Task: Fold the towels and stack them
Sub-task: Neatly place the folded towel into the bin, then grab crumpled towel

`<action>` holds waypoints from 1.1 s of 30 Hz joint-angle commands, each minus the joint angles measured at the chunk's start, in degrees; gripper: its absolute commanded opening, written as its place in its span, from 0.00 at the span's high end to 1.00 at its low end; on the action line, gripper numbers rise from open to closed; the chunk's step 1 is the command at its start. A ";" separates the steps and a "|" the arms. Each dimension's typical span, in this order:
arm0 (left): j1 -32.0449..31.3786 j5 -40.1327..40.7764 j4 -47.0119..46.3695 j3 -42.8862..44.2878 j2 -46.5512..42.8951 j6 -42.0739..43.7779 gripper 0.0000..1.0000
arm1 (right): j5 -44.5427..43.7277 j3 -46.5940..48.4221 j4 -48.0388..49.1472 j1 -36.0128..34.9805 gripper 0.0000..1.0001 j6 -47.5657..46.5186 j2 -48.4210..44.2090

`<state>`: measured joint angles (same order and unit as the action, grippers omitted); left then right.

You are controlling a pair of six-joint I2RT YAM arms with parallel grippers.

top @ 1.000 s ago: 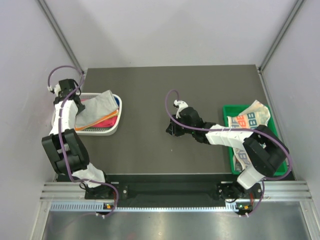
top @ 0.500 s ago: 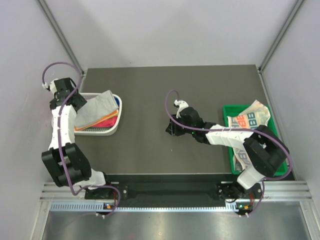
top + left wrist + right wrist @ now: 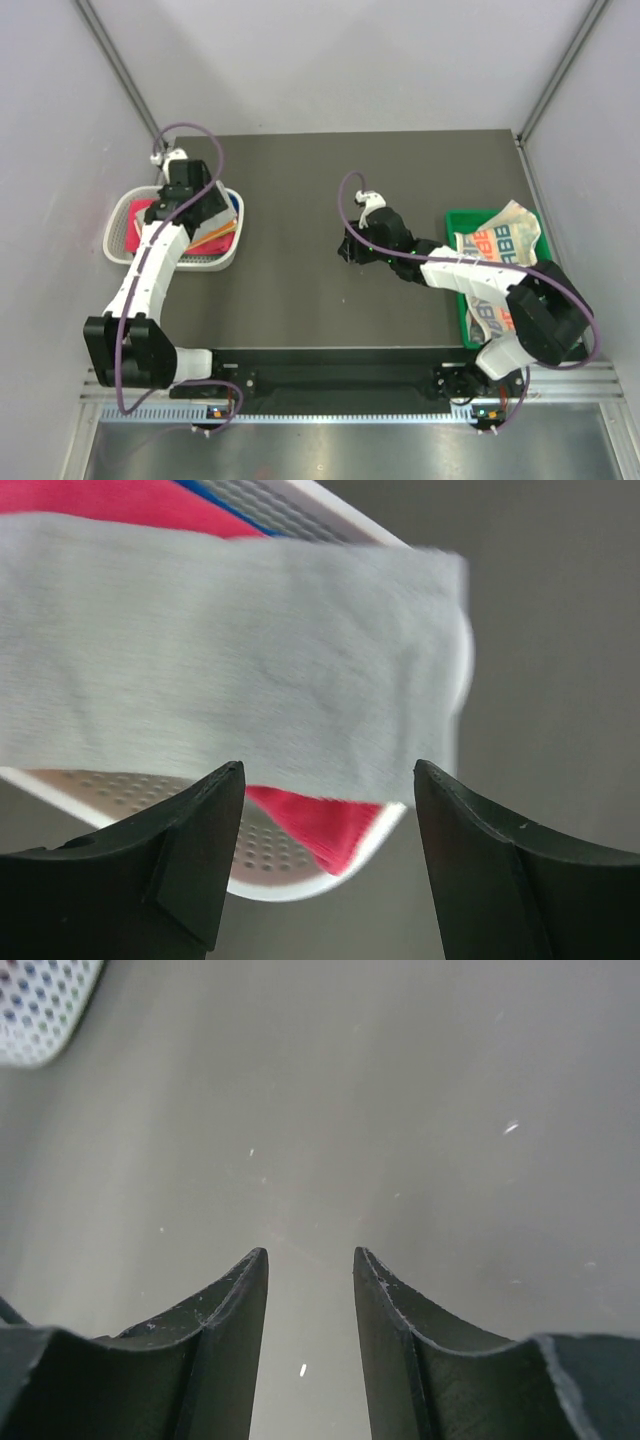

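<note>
The towels lie in two places. A grey towel (image 3: pixel 212 207) drapes over pink-red (image 3: pixel 140 215), blue (image 3: pixel 233 203) and orange (image 3: pixel 215 238) towels in the white mesh basket (image 3: pixel 228 262). My left gripper (image 3: pixel 195 193) hovers open just above it. In the left wrist view the grey towel (image 3: pixel 250 650) spans the frame beyond my left gripper (image 3: pixel 330 770), with the pink-red towel (image 3: pixel 325 830) showing below it. A letter-print towel (image 3: pixel 500 240) lies on the green tray (image 3: pixel 460 216). My right gripper (image 3: pixel 347 250) stands open and empty over bare table, as the right wrist view shows (image 3: pixel 310 1252).
The dark table (image 3: pixel 300 290) lies between basket and tray. Grey walls close in on three sides. A corner of the mesh basket (image 3: pixel 40 1010) shows at the top left of the right wrist view. The right arm crosses over the tray's near part.
My left arm has swung from the basket's left side to over the grey towel, and its jaws have opened. My right gripper's jaws have widened; it has barely moved.
</note>
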<state>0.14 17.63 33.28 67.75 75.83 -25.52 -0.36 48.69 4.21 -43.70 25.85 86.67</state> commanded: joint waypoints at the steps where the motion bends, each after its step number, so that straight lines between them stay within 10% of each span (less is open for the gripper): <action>1: -5.67 -3.19 -3.04 -1.03 -2.53 -0.58 0.27 | -5.51 4.31 -3.57 1.60 0.60 -1.15 -5.45; 9: -19.80 -19.89 -4.10 -3.84 -2.62 1.70 0.28 | -20.10 4.85 -19.65 8.36 0.55 1.31 -17.05; 17: -34.15 -26.06 -6.65 -4.38 -2.71 2.49 0.28 | -21.71 -5.69 -32.86 32.69 0.25 6.85 -29.80; 22: -34.51 -29.14 -7.00 -5.08 -3.85 3.46 0.28 | -12.13 -6.24 -28.21 45.61 0.21 5.97 -24.46; 33: -34.60 -30.99 -7.70 -6.84 -4.99 3.90 0.28 | -10.80 -2.72 -18.37 46.87 0.30 9.57 -3.71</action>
<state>-34.50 -11.75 28.67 61.36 72.75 -22.39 -11.92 43.68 -19.25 2.70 33.52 81.30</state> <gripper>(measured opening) 0.721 0.770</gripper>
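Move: The patterned towel lies in the green bin roughly 40 cm to the right hand's right, 5 cm back and 7 cm below it; the bin's middle is some 43 cm right and 6 cm back. From the left hand, that towel is about 76 cm right, 11 cm back and 17 cm down. The folded grey towel sits some 5 cm to the left hand's left, 1 cm ahead and 12 cm below, with the white bin's middle about 10 cm left and level ahead. Rightward in a fast arc, the right hand travels about 33 cm to the green bin, first rising, then sinking steeply over the patterned towel, while it turns 60 degrees clockwise, tips downward and opens its fingers wide. The left hand, already empty, also swings right and somewhat back, away from the white bin to over the bare table, turning clockwise with fingers still open. ##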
